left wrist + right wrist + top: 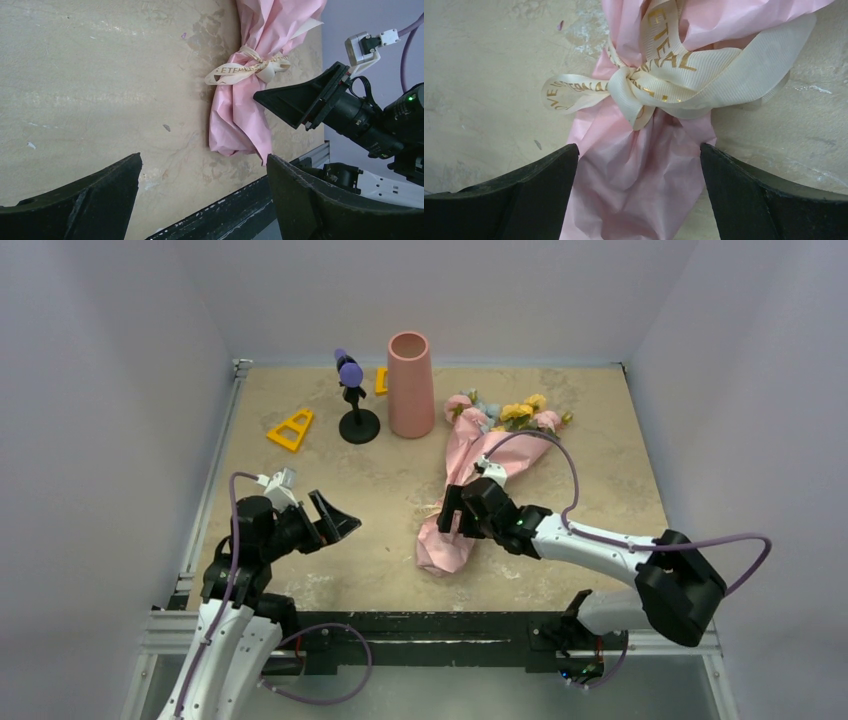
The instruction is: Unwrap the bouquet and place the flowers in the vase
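Note:
The bouquet (470, 465) lies on the table, its pink paper wrap (644, 190) pointing at the near edge. Its pink, yellow and pale-blue flowers (510, 412) face the back. A cream ribbon (644, 82) with gold letters is knotted round the wrap. My right gripper (458, 512) hangs open over the wrap just below the knot, one finger on each side, in the right wrist view (639, 150). My left gripper (345, 520) is open and empty, to the left of the bouquet's lower end (240, 125). The salmon-pink vase (410, 385) stands upright at the back.
A black stand with a purple top (352, 400) is just left of the vase. A yellow triangle frame (291, 430) lies further left, and a small yellow piece (381, 380) sits behind the stand. The black front rail (225, 210) runs close below the wrap's end.

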You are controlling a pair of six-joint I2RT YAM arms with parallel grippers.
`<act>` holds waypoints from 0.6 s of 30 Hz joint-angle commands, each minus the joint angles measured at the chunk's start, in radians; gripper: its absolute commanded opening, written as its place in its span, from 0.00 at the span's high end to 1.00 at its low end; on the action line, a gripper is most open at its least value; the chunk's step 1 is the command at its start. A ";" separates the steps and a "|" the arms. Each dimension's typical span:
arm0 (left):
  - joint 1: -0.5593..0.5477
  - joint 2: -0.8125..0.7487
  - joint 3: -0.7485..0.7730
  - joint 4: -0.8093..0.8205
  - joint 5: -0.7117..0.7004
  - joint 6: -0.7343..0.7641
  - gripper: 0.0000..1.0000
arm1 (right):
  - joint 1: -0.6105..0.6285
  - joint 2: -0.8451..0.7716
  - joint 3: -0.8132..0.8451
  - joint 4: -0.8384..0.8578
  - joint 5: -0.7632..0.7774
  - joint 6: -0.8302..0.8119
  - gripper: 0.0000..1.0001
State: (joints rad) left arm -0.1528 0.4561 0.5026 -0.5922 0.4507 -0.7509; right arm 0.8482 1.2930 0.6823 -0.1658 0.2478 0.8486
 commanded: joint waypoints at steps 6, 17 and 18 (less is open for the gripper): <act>-0.005 -0.001 0.000 0.010 -0.003 -0.021 0.03 | 0.007 0.097 0.039 -0.049 0.089 0.043 0.16; -0.007 0.014 -0.010 0.019 -0.017 -0.025 0.05 | 0.006 -0.056 -0.076 -0.170 0.108 -0.026 0.38; -0.007 0.020 -0.011 0.025 -0.015 -0.027 0.05 | 0.006 -0.073 -0.087 -0.182 0.104 -0.032 0.39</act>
State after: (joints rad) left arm -0.1539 0.4629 0.4999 -0.5926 0.4374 -0.7666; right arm 0.8505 1.2942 0.6415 -0.2577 0.3237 0.8482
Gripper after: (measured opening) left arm 0.953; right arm 0.631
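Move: The bouquet's pink wrapping just below the ribbon is right under the open right hand, about 4 cm down. The ribbon knot is some 3 cm ahead of the hand. The flower heads lie about 20 cm ahead and 10 cm right, the vase about 19 cm ahead and 8 cm left. From the left hand that wrapping is roughly 21 cm right, level with it, and 13 cm down. The right hand sinks 3 cm onto the wrapping below the ribbon, then, part-closing, drags it about 3 cm right. ##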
